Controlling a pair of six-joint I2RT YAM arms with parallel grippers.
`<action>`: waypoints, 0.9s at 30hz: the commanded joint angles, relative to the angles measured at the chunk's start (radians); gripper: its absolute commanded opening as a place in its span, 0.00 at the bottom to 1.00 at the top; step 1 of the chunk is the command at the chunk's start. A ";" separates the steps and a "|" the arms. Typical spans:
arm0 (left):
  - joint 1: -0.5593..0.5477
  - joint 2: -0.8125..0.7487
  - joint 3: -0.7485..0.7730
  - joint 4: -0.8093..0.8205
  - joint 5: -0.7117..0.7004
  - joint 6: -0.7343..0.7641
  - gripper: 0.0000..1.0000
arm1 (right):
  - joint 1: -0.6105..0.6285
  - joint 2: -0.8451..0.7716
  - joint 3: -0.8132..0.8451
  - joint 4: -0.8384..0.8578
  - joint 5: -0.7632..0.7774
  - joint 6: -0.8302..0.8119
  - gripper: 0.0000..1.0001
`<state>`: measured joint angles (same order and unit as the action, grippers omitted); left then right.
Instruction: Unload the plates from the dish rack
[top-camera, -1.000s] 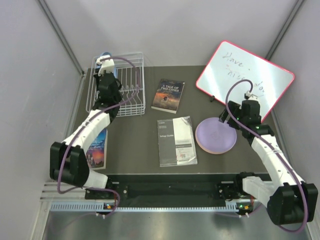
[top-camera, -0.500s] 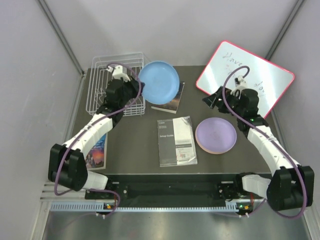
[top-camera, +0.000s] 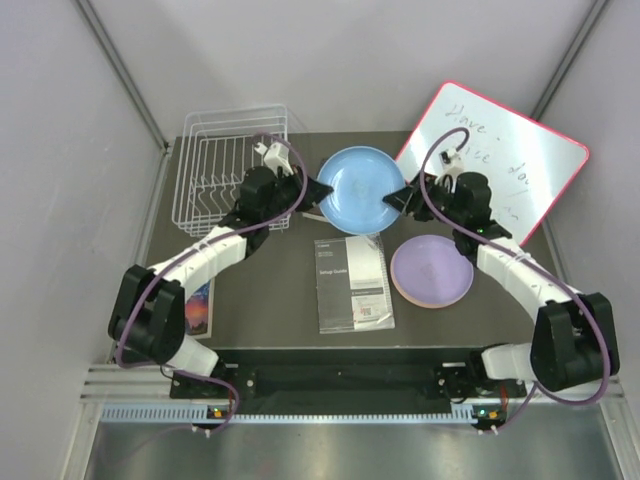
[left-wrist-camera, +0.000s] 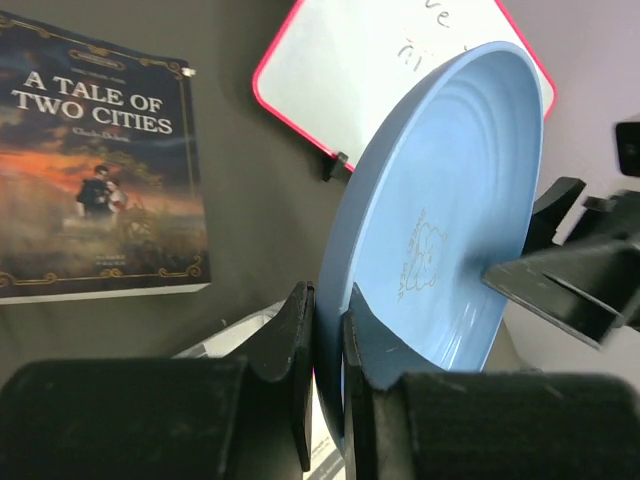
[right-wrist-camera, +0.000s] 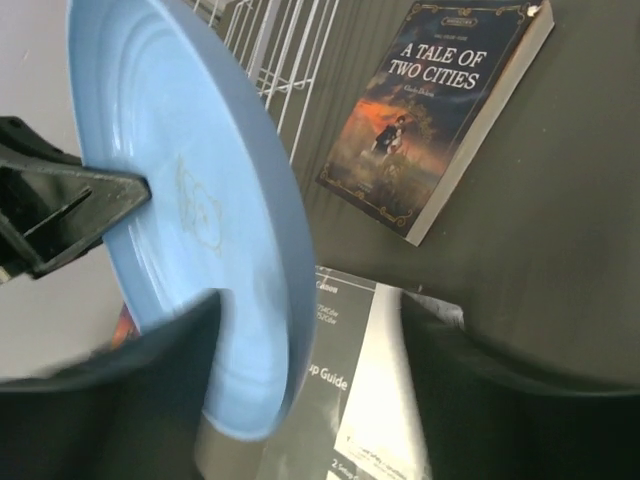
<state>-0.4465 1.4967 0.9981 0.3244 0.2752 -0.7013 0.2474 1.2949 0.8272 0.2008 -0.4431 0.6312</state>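
A blue plate (top-camera: 360, 190) hangs above the table's back middle, roughly level. My left gripper (top-camera: 318, 190) is shut on its left rim, and in the left wrist view the fingers (left-wrist-camera: 300, 330) pinch the plate (left-wrist-camera: 440, 230). On the opposite side my right gripper (top-camera: 392, 197) is open. Its jaws stand wide on either side of the plate's rim (right-wrist-camera: 190, 220), with a gap still showing to the right jaw. A lavender plate (top-camera: 432, 270) lies at the right on a stack with a pinkish rim beneath. The white wire dish rack (top-camera: 235, 113) at the back left holds no plates.
A red-framed whiteboard (top-camera: 500, 150) leans at the back right. The book "A Tale of Two Cities" (right-wrist-camera: 440, 110) lies under the raised plate. A setup guide (top-camera: 352, 282) lies in the middle and another book (top-camera: 200, 305) by the left arm.
My left arm lifted the blue plate out of the rack and carried it right to mid-table. My right arm swung left to meet it, its jaws narrowing around the rim.
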 joint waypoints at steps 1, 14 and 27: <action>-0.018 0.002 0.001 0.127 0.052 -0.041 0.00 | 0.013 0.021 0.050 0.051 0.000 -0.010 0.42; -0.017 -0.090 0.011 -0.048 -0.169 0.229 0.89 | -0.171 -0.457 -0.134 -0.486 0.337 -0.041 0.00; -0.017 -0.156 -0.001 -0.123 -0.343 0.385 0.90 | -0.200 -0.686 -0.232 -0.958 0.576 0.096 0.00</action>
<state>-0.4637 1.3849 0.9886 0.2066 -0.0181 -0.3683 0.0498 0.6365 0.5930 -0.6540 0.0273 0.6788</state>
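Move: Between the hands hangs the blue plate, held by the left: its middle lies about 8 cm to the left hand's right, and 6 cm left of and 3 cm ahead of the right hand. The purple plate stack is some 11 cm back, 12 cm right and 17 cm below the right hand; the setup guide is 14 cm back, 6 cm left, and the novel 9 cm ahead, 11 cm left, both also 17 cm lower. Closing on the near right rim of the blue plate, the right fingers take it while the left hand stays put, then opens wide and backs off left about 5 cm, rolling its left side up. With its pinch kept, the right hand swings right and back some 20 cm towards the purple stack, sinking about 8 cm mostly at the end, turning clockwise some 35 degrees and tipping down. ##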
